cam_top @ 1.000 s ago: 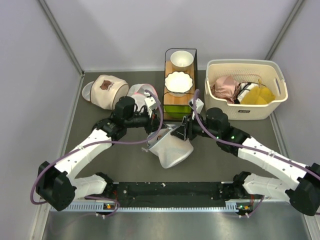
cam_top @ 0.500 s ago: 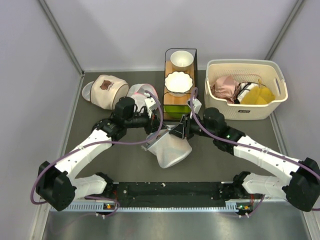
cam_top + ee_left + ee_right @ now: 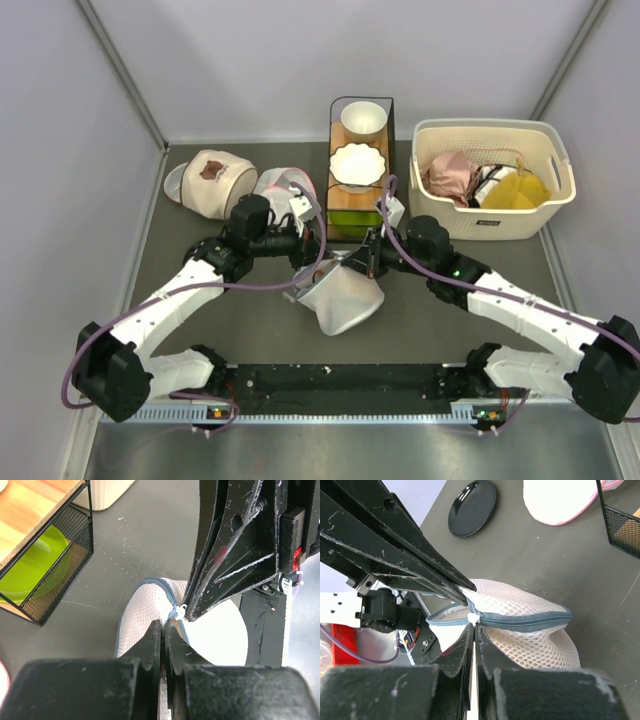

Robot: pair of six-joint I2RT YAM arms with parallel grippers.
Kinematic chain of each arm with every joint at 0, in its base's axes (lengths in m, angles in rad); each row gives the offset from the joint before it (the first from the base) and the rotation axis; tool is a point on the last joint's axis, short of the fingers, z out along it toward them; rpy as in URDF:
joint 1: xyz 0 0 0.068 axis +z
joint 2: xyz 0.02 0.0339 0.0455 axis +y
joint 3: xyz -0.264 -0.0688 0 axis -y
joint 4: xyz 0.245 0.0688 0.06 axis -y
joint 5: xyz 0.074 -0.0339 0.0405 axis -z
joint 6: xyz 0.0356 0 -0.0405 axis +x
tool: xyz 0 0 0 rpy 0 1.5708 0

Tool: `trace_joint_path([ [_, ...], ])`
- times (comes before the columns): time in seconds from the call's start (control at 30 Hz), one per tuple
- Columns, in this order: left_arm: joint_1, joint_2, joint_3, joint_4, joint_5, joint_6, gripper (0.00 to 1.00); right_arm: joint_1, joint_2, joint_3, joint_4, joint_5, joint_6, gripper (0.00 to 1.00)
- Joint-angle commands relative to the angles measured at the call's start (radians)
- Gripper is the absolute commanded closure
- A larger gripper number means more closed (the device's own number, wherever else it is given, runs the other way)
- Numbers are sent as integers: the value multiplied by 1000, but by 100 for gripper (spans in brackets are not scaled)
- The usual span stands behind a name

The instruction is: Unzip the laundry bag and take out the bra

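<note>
The laundry bag (image 3: 340,300), white mesh with grey zip trim, lies crumpled between the two arms. My left gripper (image 3: 320,262) is shut on a fold of its mesh just beside the zip (image 3: 162,626). My right gripper (image 3: 348,263) meets it from the other side. Its jaws are shut on the small white zipper pull (image 3: 474,617) of the partly open grey zipper (image 3: 530,621). In the left wrist view the right gripper's fingertips (image 3: 192,611) touch that pull (image 3: 179,612). A bit of the orange bra shows through the bag's opening.
A black wire rack (image 3: 361,165) with white bowls and a green plate stands just behind the grippers. A cream basket (image 3: 493,180) with pink and yellow garments sits at the back right. A beige mesh bag (image 3: 212,180) and a pink-trimmed bag (image 3: 282,186) lie back left.
My right gripper moved a little left to the bag's zip and closed on the zipper pull. The left gripper stayed shut on the mesh.
</note>
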Motion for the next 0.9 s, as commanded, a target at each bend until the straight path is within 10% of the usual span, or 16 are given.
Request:
trace_joint_path([
  [0.0,1,-31,7,56,32,10,100,-32,-46,0,-14,43,-38,100],
  [0.63,2,-73,59,28,28,79,100,-175,-158,-86,-105,-38,-63,100],
  [0.87,2,-13,119,2,75,-23,22,-119,-210,-103,-63,-9,1,100],
])
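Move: The laundry bag's zipper pull is already between the right fingertips. The closed stretch still to be undone ends about 5 cm ahead and 3 cm right of that hand, level with it. The bag's body hangs some 7 cm back and 6 cm below, neither left nor right; the wire rack's middle stands about 24 cm ahead, 3 cm right and 5 cm lower. From the left hand, which pinches the rim, the pull is roughly 3 cm right, 1 cm back and level. The zipper pull, kept pinched in the shut right fingers, is drawn about 5 cm to the right along the bag's rim, dipping and edging forward, while the left fingers keep the rim anchored. The right hand then stops going right and eases back and up about 2 cm. Late on, the left hand rises some 3 cm and opens wide, letting go of the rim. ##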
